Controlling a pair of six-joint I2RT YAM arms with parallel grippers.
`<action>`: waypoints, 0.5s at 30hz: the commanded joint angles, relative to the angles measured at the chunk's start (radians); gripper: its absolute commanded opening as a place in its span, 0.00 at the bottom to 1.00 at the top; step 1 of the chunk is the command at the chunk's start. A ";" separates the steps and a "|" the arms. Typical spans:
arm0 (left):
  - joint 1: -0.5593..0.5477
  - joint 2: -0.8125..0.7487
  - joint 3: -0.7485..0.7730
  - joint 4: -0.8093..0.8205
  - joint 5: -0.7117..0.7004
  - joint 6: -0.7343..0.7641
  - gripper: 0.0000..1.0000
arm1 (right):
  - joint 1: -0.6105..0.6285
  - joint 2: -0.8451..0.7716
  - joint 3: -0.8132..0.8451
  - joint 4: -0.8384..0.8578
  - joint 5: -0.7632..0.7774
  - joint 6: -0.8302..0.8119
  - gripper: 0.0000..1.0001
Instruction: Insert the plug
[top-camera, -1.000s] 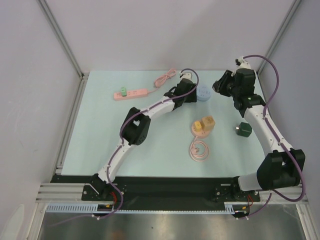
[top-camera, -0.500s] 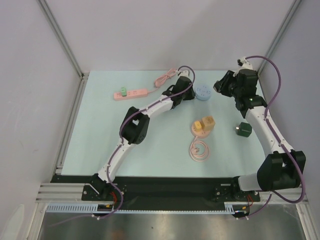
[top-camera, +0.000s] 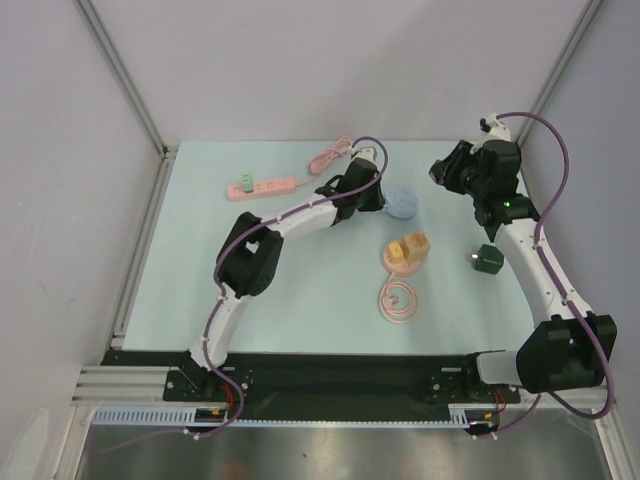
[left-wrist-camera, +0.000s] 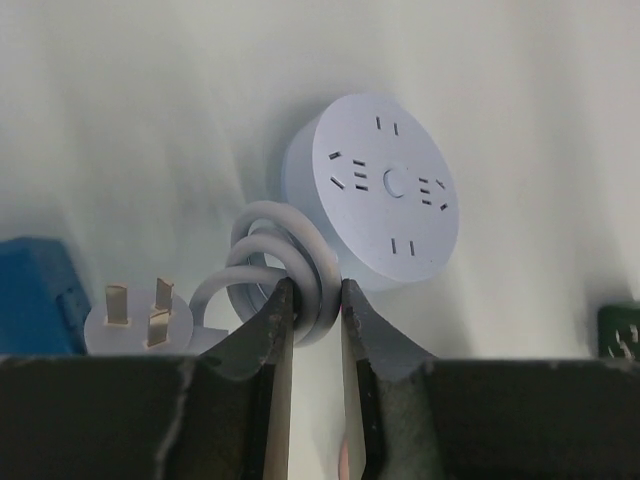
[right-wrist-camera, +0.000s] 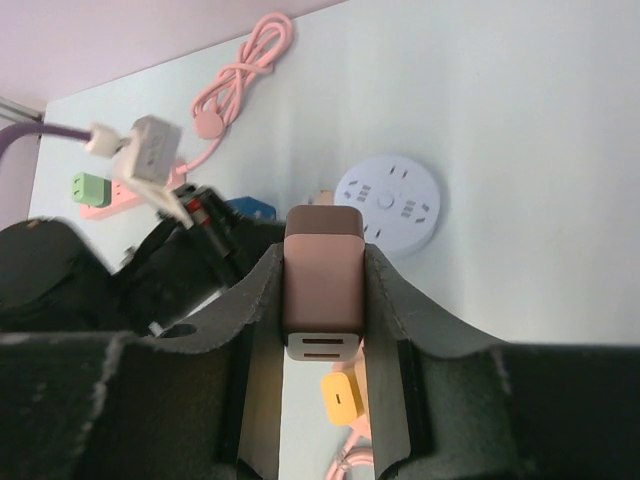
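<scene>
My right gripper (right-wrist-camera: 322, 258) is shut on a brown plug (right-wrist-camera: 322, 290), a boxy block with a white slotted end face, held above the table at the back right (top-camera: 447, 170). A round pale-blue socket hub (left-wrist-camera: 385, 190) lies beyond it (right-wrist-camera: 388, 205), near the back middle (top-camera: 403, 202). My left gripper (left-wrist-camera: 313, 295) is shut on the hub's coiled pale cable (left-wrist-camera: 285, 255), right beside the hub (top-camera: 372, 195). The cable's own flat plug head with brass prongs (left-wrist-camera: 140, 315) lies to the left of the coil.
A pink power strip (top-camera: 262, 186) with a green plug in it lies at the back left, its pink cable (top-camera: 330, 157) bunched behind. A pink round socket with yellow adapters (top-camera: 405, 252) and its coil (top-camera: 397, 300) sit mid-table. A dark green charger (top-camera: 488, 259) lies right.
My left gripper has closed on the coiled cable and drawn the round hub a little nearer; the left elbow swung left. The right arm barely moved, still holding the brown plug.
</scene>
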 joint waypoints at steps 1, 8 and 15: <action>-0.022 -0.224 -0.118 0.018 -0.062 -0.042 0.00 | 0.005 -0.035 0.002 -0.009 0.005 0.000 0.00; -0.048 -0.471 -0.551 0.017 -0.234 -0.129 0.00 | 0.065 -0.003 0.051 -0.136 -0.020 -0.046 0.00; -0.123 -0.710 -0.870 -0.035 -0.413 -0.238 0.00 | 0.224 0.043 0.095 -0.250 0.034 -0.106 0.00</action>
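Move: The white round socket, whose coiled cord the left hand already pinches, lies about 3 cm ahead, 6 cm right and 2 cm below that hand. The blue cube is some 9 cm to the hand's left and 3 cm ahead, the pink round socket about 13 cm back and 5 cm right, both roughly 7 cm lower. From the right hand, already holding the plug, the white round socket is about 9 cm ahead, 3 cm left and 21 cm below. Left hand draws the white round socket back-left some 20 cm by its cord; right hand follows left, sinking. ##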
